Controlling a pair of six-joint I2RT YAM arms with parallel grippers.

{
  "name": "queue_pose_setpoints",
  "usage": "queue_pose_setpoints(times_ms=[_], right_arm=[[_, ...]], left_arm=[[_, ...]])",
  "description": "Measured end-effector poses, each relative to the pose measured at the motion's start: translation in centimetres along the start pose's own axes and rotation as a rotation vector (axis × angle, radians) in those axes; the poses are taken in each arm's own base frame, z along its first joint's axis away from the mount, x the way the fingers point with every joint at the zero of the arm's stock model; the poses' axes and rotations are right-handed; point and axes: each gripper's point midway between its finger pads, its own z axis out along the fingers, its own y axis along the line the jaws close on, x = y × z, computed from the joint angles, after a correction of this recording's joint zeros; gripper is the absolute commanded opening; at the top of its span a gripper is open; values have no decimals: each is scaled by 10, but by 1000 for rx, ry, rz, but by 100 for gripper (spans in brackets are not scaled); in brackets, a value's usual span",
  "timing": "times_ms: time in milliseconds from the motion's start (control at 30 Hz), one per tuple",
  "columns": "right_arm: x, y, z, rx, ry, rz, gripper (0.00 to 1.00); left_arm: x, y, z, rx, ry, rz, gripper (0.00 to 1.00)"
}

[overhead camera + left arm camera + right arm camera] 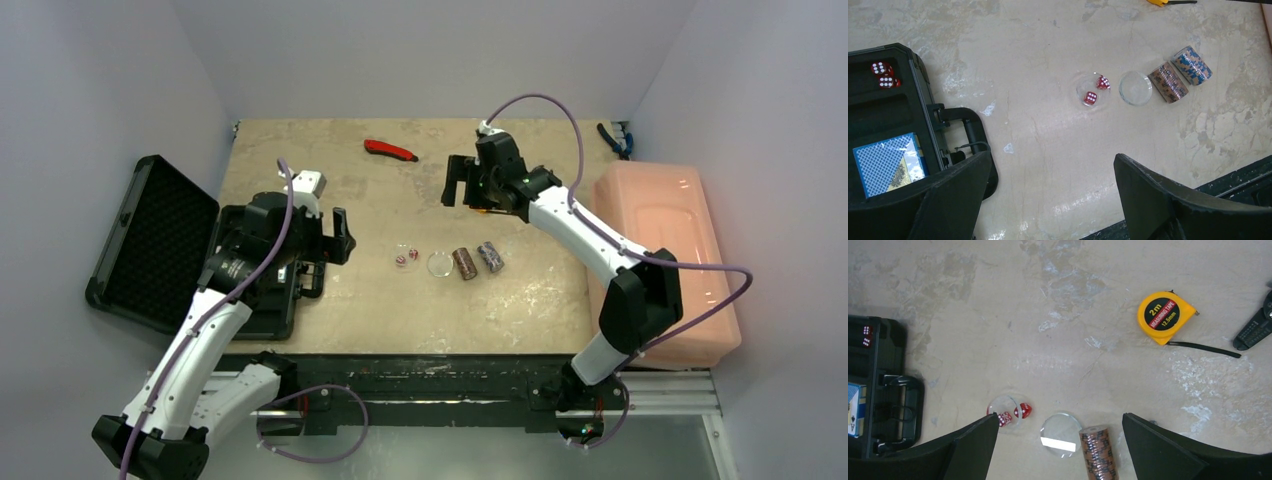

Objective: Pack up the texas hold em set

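The black case lies open at the table's left, and its base holds a blue card deck and two red dice. Two striped chip rolls, one brown and one blue, lie side by side mid-table. Left of them are an empty clear disc and a clear disc with two red dice. My left gripper is open and empty beside the case handle. My right gripper is open and empty, above and behind the discs. The brown roll shows between its fingers.
A red-handled tool lies at the back of the table. A yellow tape measure and dark pliers lie at the back right. A pink bin stands off the table's right edge.
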Motion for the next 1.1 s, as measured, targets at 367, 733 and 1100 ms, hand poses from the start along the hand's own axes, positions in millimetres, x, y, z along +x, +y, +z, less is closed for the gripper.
queue_pose_setpoints(times_ms=[367,733,1100], right_arm=[[28,28,20,-20,82,-51,96],[68,73,48,76,170,-45,99],[111,101,72,185,238,-28,99]], left_arm=[[3,-1,2,-1,19,3,92],[5,27,-7,-161,7,0,92],[-5,44,-24,-262,-61,-4,92]])
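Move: The two dice by the first clear disc lie some 14 cm left of the open right hand, about 3 cm back and 17 cm below. At that same level below the hand, the other clear disc is about 6 cm back and 6 cm left, and the brown chip roll 6 cm back and straight below in the left-right sense. From the left hand the dice are roughly 9 cm ahead, 18 cm right and 20 cm down. The open right hand sweeps about 13 cm left, sinking 9 cm towards the dice; the left yields 5 cm left. ##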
